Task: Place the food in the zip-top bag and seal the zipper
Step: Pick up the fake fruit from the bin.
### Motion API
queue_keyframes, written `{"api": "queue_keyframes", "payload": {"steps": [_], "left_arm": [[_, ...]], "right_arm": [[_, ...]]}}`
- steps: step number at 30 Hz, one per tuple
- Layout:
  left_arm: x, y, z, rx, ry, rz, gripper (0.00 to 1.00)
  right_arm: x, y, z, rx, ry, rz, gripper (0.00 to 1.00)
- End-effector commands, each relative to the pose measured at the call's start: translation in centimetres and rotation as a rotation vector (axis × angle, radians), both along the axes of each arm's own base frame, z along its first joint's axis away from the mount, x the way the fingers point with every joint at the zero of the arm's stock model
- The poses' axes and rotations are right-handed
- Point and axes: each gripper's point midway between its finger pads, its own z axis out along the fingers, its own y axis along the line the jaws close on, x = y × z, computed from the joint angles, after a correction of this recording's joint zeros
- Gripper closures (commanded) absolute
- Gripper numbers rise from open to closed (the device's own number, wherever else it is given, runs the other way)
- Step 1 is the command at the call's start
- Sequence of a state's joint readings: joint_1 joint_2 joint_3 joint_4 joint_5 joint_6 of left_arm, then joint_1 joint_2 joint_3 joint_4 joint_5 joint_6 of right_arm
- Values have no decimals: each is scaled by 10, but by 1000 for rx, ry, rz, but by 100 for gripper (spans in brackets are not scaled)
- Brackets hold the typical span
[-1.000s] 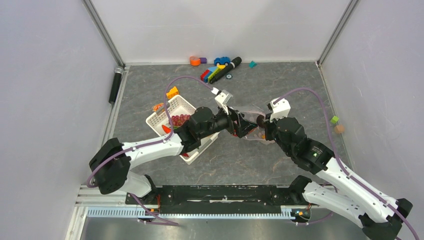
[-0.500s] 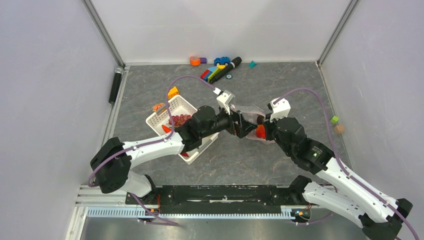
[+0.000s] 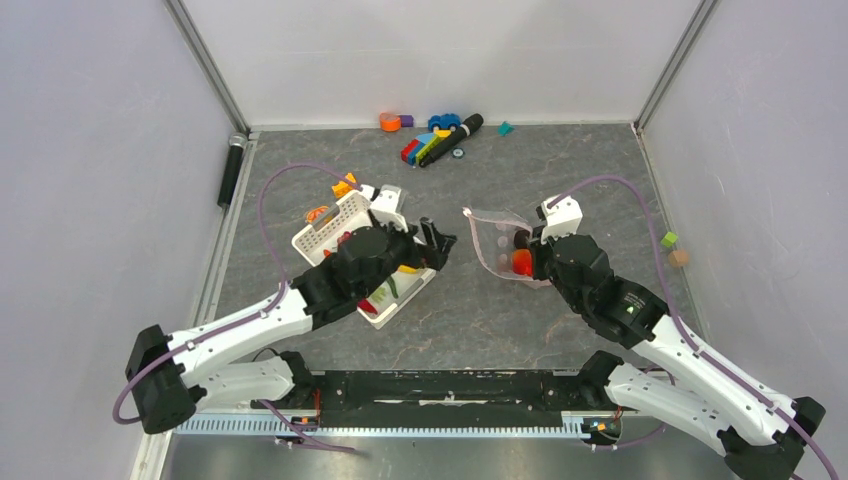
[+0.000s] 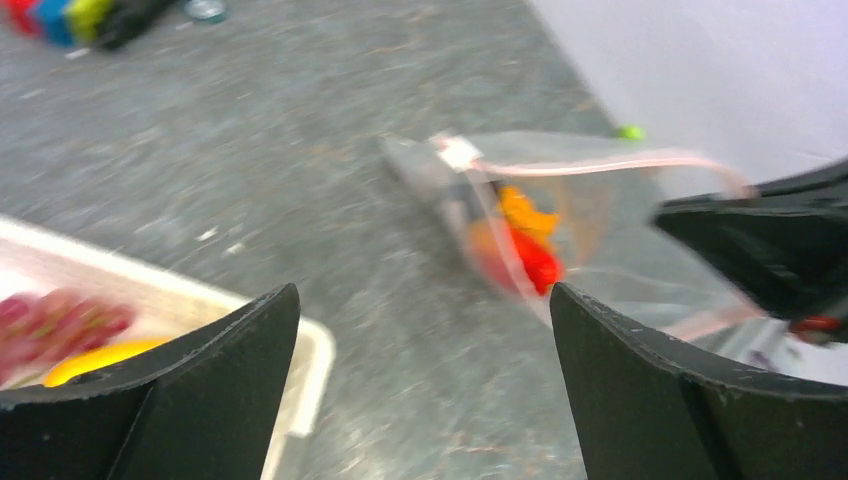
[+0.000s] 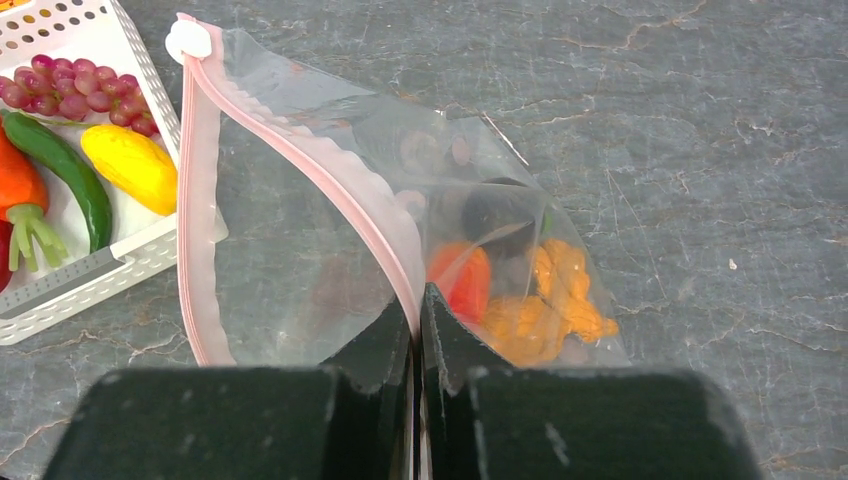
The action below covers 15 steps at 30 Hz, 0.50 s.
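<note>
The clear zip-top bag (image 3: 493, 240) lies right of centre, its mouth gaping toward the left. My right gripper (image 5: 415, 300) is shut on the upper lip of the pink zipper (image 5: 330, 180); the lower lip (image 5: 192, 230) lies on the table. Inside the bag are a red piece (image 5: 462, 280), an orange piece (image 5: 555, 295) and a dark piece (image 5: 495, 215). My left gripper (image 3: 437, 245) hangs open and empty between the bag and the basket's right edge. More food sits in the white basket (image 5: 95, 275): purple grapes (image 5: 70, 92), a yellow mango (image 5: 130, 165), a green vegetable (image 5: 65, 170) and a carrot (image 5: 20, 195).
Coloured toy blocks and a car (image 3: 435, 140) lie along the back wall. A black cylinder (image 3: 231, 170) rests on the left rail. An orange block (image 3: 345, 185) sits behind the basket. Small green (image 3: 670, 240) and orange (image 3: 679, 258) pieces lie by the right wall.
My left gripper has drawn back leftward from the bag's mouth toward the basket, jaws wide. A red piece now lies in the bag. The right gripper keeps its hold on the lip.
</note>
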<state>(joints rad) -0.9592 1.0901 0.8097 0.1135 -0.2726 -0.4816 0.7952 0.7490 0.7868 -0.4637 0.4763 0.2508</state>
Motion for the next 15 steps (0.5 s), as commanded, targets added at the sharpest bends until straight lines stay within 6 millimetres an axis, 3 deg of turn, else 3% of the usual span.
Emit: {"api": "queue_keyframes", "payload": {"steps": [1,15], "left_arm": [[15,71,-55,185,99,316,0],[30,147,-102,148,335,534,0]], "right_arm": [[7,-4,9,-6,-39,-29,91],[10,-7,1,-45,-22,-53,91]]}}
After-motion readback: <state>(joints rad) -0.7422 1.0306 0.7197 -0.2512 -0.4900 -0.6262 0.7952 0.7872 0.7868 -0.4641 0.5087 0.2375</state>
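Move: The grapes in the bin, the likely goal, lie about 18 cm to the left of the left hand, 7 cm farther out and some 23 cm below. Also in the bin at that depth are the yellow squash, 9 cm left and 3 cm ahead, the green pepper, 12 cm left and about 1 cm back, and the carrot, some 20 cm left and level with the hand. From the right hand the grapes are roughly 39 cm left and 8 cm ahead. Back over the bin and towards the grapes sweeps the left hand, still empty and wide open, going about 13 cm left while sinking 9 cm and edging forward. Its wrist swings some 25 degrees counter-clockwise and tips the fingers downward; they touch nothing yet. The right hand keeps its pinch on the open bag's rim, almost in place. ##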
